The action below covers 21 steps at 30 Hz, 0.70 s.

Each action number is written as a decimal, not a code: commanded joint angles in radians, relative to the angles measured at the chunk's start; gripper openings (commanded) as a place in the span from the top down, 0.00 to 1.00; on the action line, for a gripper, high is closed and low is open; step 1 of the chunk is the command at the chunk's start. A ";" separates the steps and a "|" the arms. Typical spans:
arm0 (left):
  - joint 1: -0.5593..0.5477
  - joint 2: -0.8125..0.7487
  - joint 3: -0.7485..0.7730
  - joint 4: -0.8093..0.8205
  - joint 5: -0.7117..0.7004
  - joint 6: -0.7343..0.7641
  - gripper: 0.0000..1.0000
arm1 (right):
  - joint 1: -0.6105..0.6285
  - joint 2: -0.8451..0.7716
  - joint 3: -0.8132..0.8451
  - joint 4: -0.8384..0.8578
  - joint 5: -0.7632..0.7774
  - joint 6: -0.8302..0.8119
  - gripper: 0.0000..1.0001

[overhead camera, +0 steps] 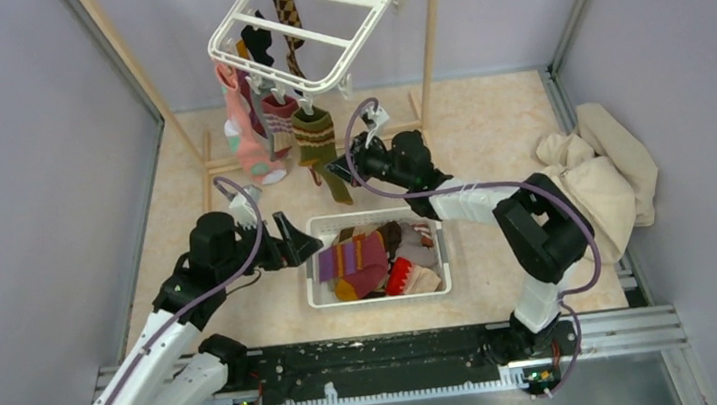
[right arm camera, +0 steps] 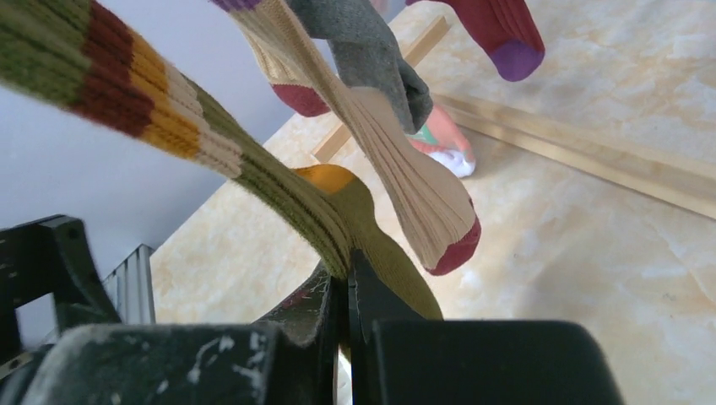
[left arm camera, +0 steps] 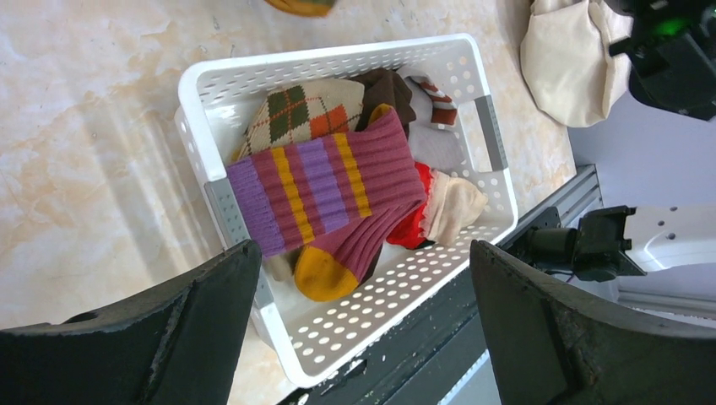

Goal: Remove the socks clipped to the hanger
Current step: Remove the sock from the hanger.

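The white hanger (overhead camera: 316,28) hangs tilted at the back, with several socks clipped along its near rim. Among them are a pink sock (overhead camera: 245,139), a black one (overhead camera: 259,42) and an olive-striped sock (overhead camera: 315,132). My right gripper (overhead camera: 339,172) is shut on the lower part of the olive-striped sock (right arm camera: 279,190), its jaws (right arm camera: 348,274) pinching the fabric near the heel. A beige sock with a maroon toe (right arm camera: 414,177) and a grey sock (right arm camera: 371,59) dangle just beyond. My left gripper (overhead camera: 298,241) stands wide open at the basket's left end, holding nothing (left arm camera: 363,253).
A white slotted basket (overhead camera: 382,298) in front of the arms holds several removed socks, a purple-striped one (left arm camera: 321,190) on top. A beige cloth heap (overhead camera: 603,177) lies at the right. Wooden rack poles (overhead camera: 428,44) stand behind, with a floor rail (right arm camera: 583,148).
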 commanded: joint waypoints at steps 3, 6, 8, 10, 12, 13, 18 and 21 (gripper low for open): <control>-0.002 0.081 0.043 0.113 0.019 0.005 0.01 | 0.010 -0.214 -0.079 0.001 -0.005 0.111 1.00; -0.002 0.102 0.060 0.141 0.022 0.006 0.01 | 0.010 -0.278 -0.096 -0.051 -0.011 0.166 1.00; -0.002 0.111 0.070 0.161 0.023 0.006 0.01 | 0.010 -0.301 -0.103 -0.053 -0.041 0.213 1.00; -0.002 0.116 0.078 0.182 0.022 0.010 0.01 | 0.008 -0.319 -0.109 -0.051 -0.072 0.259 1.00; -0.002 0.121 0.087 0.207 0.028 0.011 0.01 | 0.005 -0.329 -0.113 -0.046 -0.109 0.302 1.00; -0.002 0.123 0.088 0.222 0.034 0.010 0.01 | 0.003 -0.332 -0.119 -0.034 -0.122 0.330 1.00; -0.002 0.139 0.086 0.315 0.072 -0.014 0.01 | -0.016 -0.307 -0.160 0.117 -0.195 0.503 1.00; -0.001 0.146 0.085 0.349 0.078 -0.022 0.01 | -0.022 -0.284 -0.178 0.205 -0.214 0.594 1.00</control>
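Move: The right gripper is already shut on the middle of the olive striped sock, which still hangs from its clip about 17 cm above, 3 cm forward and 3 cm left. The open left gripper lies some 17 cm back, 7 cm left and 2 cm lower. The laundry basket is roughly 12 cm back, 8 cm right and 18 cm down, and the beige sock hangs about 3 cm forward, 7 cm left and 5 cm up. From the left gripper, the olive striped sock is about 17 cm forward, 7 cm right and 2 cm up. Keeping its pinch on the olive striped sock, the right hand draws back some 9 cm and climbs about 7 cm, edging slightly right at first, while its wrist rolls about 20 degrees, bringing the sock over towards the basket side and the left gripper. The left hand, fingers still wide open, dips a little, then rises to about 4 cm higher while reaching about 4 cm forward and 3 cm right towards the sock's hanging foot, its fingertips tipping up by some 10 degrees. ##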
